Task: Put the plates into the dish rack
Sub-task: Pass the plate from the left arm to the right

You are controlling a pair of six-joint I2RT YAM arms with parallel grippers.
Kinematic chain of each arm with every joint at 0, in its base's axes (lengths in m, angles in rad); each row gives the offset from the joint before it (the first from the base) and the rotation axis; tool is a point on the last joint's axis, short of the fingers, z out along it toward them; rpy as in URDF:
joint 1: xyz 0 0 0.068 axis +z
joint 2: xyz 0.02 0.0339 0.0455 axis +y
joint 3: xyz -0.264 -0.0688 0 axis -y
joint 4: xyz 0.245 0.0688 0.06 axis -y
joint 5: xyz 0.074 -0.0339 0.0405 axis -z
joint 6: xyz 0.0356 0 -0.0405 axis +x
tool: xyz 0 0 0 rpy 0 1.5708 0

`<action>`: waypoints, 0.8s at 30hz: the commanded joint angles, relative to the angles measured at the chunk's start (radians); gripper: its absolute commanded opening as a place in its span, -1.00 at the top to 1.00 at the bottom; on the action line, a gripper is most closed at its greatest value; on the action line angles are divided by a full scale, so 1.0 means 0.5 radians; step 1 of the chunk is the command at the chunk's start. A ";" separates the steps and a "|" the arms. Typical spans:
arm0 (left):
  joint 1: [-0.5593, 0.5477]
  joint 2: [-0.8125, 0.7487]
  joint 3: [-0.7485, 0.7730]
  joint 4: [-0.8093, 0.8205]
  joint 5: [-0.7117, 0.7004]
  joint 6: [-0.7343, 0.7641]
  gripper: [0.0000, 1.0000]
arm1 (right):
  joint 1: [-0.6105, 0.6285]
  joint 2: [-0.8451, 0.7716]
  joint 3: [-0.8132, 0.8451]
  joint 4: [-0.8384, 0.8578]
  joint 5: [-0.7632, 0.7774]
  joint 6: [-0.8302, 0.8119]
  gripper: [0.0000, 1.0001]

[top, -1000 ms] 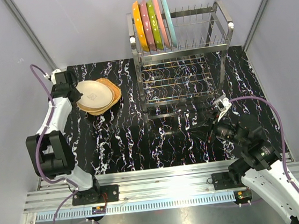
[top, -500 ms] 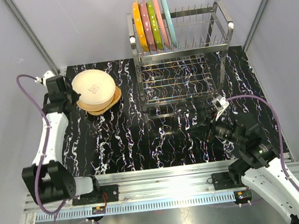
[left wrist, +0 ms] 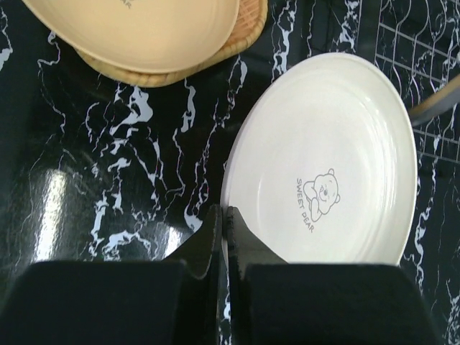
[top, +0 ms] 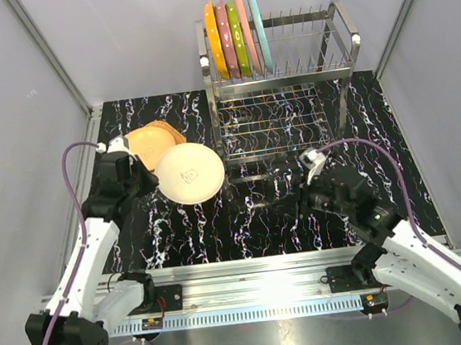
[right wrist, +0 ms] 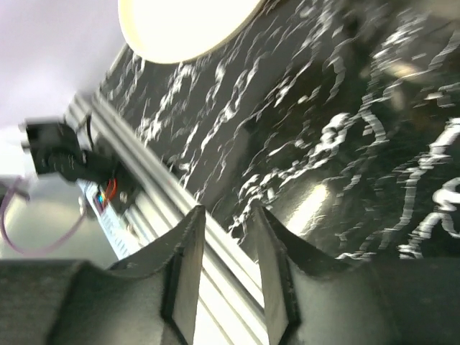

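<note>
My left gripper [top: 150, 180] is shut on the rim of a cream plate [top: 190, 173] with a bear print and holds it above the table, left of the dish rack [top: 282, 75]. In the left wrist view the gripper [left wrist: 224, 219] pinches the plate [left wrist: 323, 162] at its near edge. A tan plate on a woven mat lies behind it, also in the left wrist view [left wrist: 151, 32]. Several coloured plates [top: 236, 37] stand in the rack's upper tier at the left. My right gripper [top: 276, 203] is open and empty, above the table near the rack's front; its wrist view [right wrist: 226, 248] shows the cream plate [right wrist: 183, 25] far off.
The rack's lower wire shelf [top: 275, 122] faces the table front. The aluminium rail [top: 251, 282] runs along the near edge, also in the right wrist view [right wrist: 144, 187]. Grey walls stand on both sides.
My left gripper has lifted the cream plate off the tan plate and carried it right toward the rack. My right arm has swung left toward the middle of the table.
</note>
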 commanded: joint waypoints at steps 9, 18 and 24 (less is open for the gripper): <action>-0.268 -0.135 -0.106 -0.135 0.256 0.185 1.00 | 1.067 0.601 0.321 0.125 1.165 -0.256 -0.19; -0.412 0.022 -0.008 -0.206 0.507 0.295 1.00 | 1.703 1.233 0.745 0.003 2.006 -0.532 -0.99; -0.480 0.046 0.032 -0.228 0.596 0.335 1.00 | 1.768 1.654 0.978 -0.099 2.258 -0.606 -0.99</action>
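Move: My left hand already holds the white plate by its left rim; the plate's middle is about 10 cm to its right. It is taking the plate to my right gripper, some 34 cm to its right and 14 cm back. The remaining plate stack lies 12 cm ahead of my left hand and 4 cm to its left. From my right hand, the white plate is 24 cm left and 14 cm ahead, slightly lower; the rack's near-left foot is 14 cm left, 9 cm ahead. I swing my right hand about 15 cm left, drawing back and sinking a little, towards the near right rim of the white plate; on the way I open its fingers wide, roll the wrist some 40 degrees and dip the fingertips. My left hand keeps its pinch and carries the plate right, back and somewhat down to meet it, turning clockwise. ##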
